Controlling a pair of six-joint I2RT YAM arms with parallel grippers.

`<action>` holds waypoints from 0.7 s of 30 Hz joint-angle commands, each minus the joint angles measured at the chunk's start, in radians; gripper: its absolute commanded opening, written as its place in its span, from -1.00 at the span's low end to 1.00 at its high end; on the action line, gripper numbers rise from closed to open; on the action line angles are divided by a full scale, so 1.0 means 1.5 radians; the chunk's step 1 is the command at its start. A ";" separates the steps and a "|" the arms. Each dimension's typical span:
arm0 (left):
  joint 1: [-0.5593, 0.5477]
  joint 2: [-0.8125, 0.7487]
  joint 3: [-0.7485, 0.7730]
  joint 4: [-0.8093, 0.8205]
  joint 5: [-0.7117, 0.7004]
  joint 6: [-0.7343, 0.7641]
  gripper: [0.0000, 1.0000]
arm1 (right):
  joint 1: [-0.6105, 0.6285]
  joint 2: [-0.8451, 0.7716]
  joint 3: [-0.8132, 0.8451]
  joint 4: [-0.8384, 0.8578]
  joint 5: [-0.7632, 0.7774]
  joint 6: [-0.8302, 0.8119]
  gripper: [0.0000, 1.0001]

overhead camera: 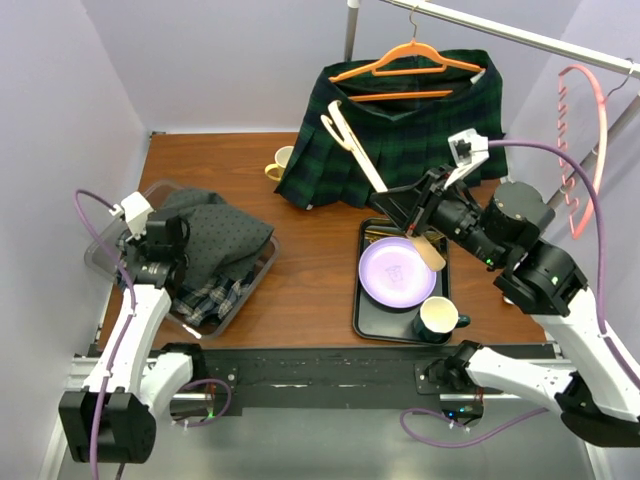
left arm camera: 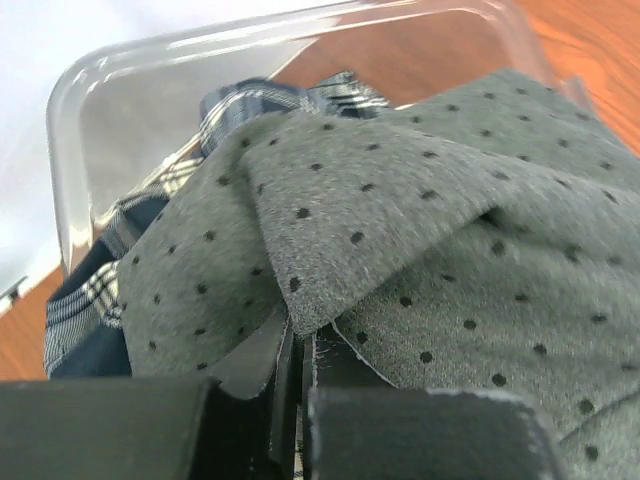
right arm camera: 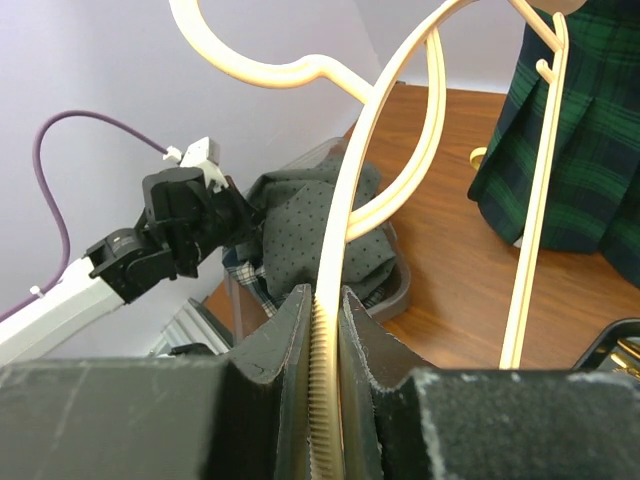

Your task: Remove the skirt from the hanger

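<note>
A cream plastic hanger [overhead camera: 352, 148] [right arm camera: 400, 110] is bare and stands tilted above the table, pinched by its ridged bar in my right gripper [overhead camera: 395, 200] [right arm camera: 325, 305], which is shut on it. The grey dotted skirt [overhead camera: 215, 235] [left arm camera: 420, 220] lies crumpled in a clear plastic bin [overhead camera: 105, 245] [left arm camera: 90, 130] at the left, on top of plaid cloth. My left gripper [overhead camera: 165, 245] [left arm camera: 298, 340] sits at the bin's left side. Its jaws are closed, and a fold of the grey skirt runs in between their tips.
A dark green plaid skirt [overhead camera: 400, 135] hangs on an orange hanger [overhead camera: 410, 62] from the rail at the back. A pink hanger [overhead camera: 590, 140] hangs at the right. A black tray [overhead camera: 365, 310] holds a purple plate [overhead camera: 397, 270] and a mug [overhead camera: 438, 318]. A yellow mug [overhead camera: 280, 162] stands behind.
</note>
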 commanded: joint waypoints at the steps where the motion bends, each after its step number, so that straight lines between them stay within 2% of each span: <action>1: 0.006 0.047 0.029 -0.053 -0.082 -0.132 -1.00 | 0.000 -0.017 0.028 0.021 0.023 -0.018 -1.00; 8: 0.081 0.130 -0.003 -0.050 0.042 -0.221 -1.00 | 0.000 -0.028 0.035 0.016 0.028 -0.018 -1.00; 11: 0.094 0.193 0.002 -0.073 0.046 -0.254 -1.00 | -0.001 -0.034 0.041 0.010 0.032 -0.022 -1.00; 14: 0.099 0.234 0.046 -0.135 0.026 -0.270 -0.86 | -0.001 -0.034 0.051 0.001 0.034 -0.026 -1.00; 16: 0.098 0.244 0.130 -0.187 -0.017 -0.264 -0.56 | -0.001 -0.035 0.056 -0.004 0.036 -0.028 -1.00; 17: 0.098 0.245 0.164 -0.247 -0.039 -0.269 -0.35 | 0.000 -0.036 0.058 -0.005 0.037 -0.029 -1.00; 18: 0.096 0.245 0.197 -0.274 -0.076 -0.270 0.04 | 0.000 -0.037 0.059 -0.005 0.037 -0.029 -1.00; 20: 0.097 0.229 0.281 -0.318 -0.103 -0.261 0.30 | 0.000 -0.040 0.058 -0.008 0.038 -0.028 -1.00; 21: 0.096 0.222 0.304 -0.323 -0.112 -0.254 0.51 | 0.000 -0.042 0.057 -0.007 0.040 -0.029 -1.00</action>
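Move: The left hand, holding the grey dotted skirt, is above the left part of the clear bin: the bin's middle lies about 7 cm to its right, level with it fore and aft, some 13 cm below. The plaid skirt inside is about 9 cm right, 2 cm back and 12 cm below; the yellow mug stands roughly 28 cm ahead and 33 cm right. From the right hand, the bin is about 46 cm left, 8 cm ahead and 42 cm below. Still pinching the grey skirt, the left hand pushes it down some 8 cm into the bin, drifting slightly left, tipping farther down and turning about 20 degrees counter-clockwise; then its fingers open to let go and it starts back up, roughly 4 cm. The right hand keeps the bare cream hanger and eases up, right and slightly back, about 3 cm in all. ##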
